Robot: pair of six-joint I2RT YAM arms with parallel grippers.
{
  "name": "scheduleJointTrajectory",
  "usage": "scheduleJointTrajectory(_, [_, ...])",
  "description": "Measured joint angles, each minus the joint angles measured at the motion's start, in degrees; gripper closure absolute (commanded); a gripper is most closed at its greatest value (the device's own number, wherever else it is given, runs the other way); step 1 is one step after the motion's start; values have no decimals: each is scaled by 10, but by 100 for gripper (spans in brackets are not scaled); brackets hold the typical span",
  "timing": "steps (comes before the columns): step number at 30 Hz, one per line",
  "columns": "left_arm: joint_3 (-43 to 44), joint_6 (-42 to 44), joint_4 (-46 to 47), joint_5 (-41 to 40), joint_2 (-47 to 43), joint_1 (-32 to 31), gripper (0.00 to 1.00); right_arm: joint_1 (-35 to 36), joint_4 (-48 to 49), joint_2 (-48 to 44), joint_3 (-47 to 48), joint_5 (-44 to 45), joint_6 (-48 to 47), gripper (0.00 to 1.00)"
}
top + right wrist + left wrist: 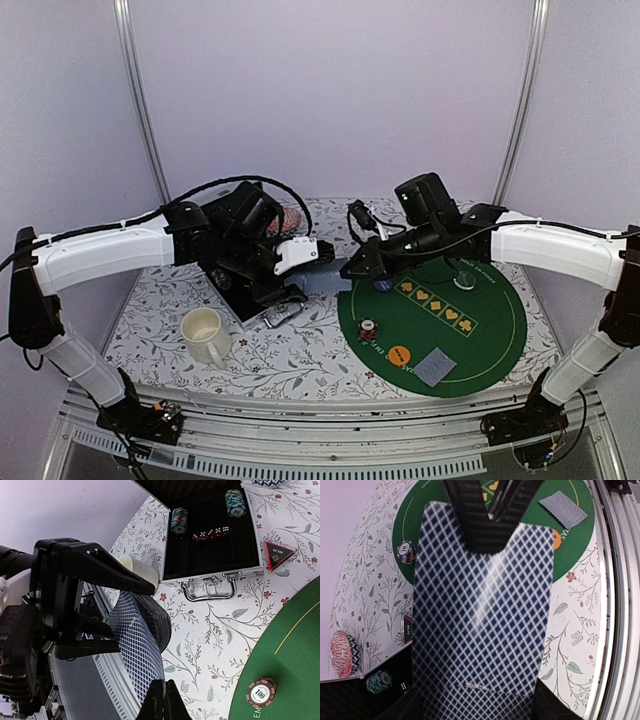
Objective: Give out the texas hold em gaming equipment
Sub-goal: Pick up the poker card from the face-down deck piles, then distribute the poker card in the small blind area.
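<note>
A deck of blue-backed playing cards (480, 630) fills the left wrist view, and my left gripper (477, 702) is shut on its near end, above the floral table between the case and the mat. My right gripper (163, 700) is shut on the far edge of the deck's top card (137, 640); in the overhead view it meets the deck (322, 279) at the mat's left rim. On the green mat (490, 330) lie a striped chip (369, 330), an orange disc (399, 354), a face-down card (435, 367) and a clear disc (463, 281).
An open black case (210, 550) holds two chip stacks (179, 520) and red dice (210, 532). A black-red triangle marker (278, 555) lies beside it. A cream mug (205, 333) stands at the front left. A pink striped round object (342, 654) sits behind the case.
</note>
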Motion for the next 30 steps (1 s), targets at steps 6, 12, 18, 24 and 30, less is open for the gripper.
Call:
scheduleJointTrajectory(6, [0, 0, 0, 0, 0, 0, 40, -16, -12, -33, 0, -4, -3, 98])
scheduleJointTrajectory(12, [0, 0, 0, -1, 0, 0, 40, -45, -15, -74, -5, -18, -3, 98])
scheduleJointTrajectory(18, [0, 0, 0, 0, 0, 0, 40, -103, -10, -131, -32, -14, 12, 98])
scheduleJointTrajectory(24, [0, 0, 0, 0, 0, 0, 40, -229, 51, -172, -124, 47, 66, 98])
scheduleJointTrajectory(30, [-2, -3, 0, 0, -1, 0, 40, -297, 175, -75, -173, 83, 132, 98])
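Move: The right hand pinches a card still lying against the deck, whose middle is some 7 cm to its left and 4 cm lower. The far edge of the green mat lies about 22 cm ahead, 26 cm right and 20 cm below. On the table, the small blind disc is about 11 cm ahead and 10 cm right, and the blue chip stack 17 cm ahead and 7 cm right. From the left hand, that edge is roughly 22 cm ahead, 33 cm right and 18 cm below. Up and to the right first, by about 6 cm, the right hand draws the pinched card clear of the deck, then sweeps quickly right and forward towards the mat's far edge, sinking as it goes and swinging some 45 degrees clockwise. It travels about 20 cm right in all and keeps its pinch; the left hand holds the deck in place. ##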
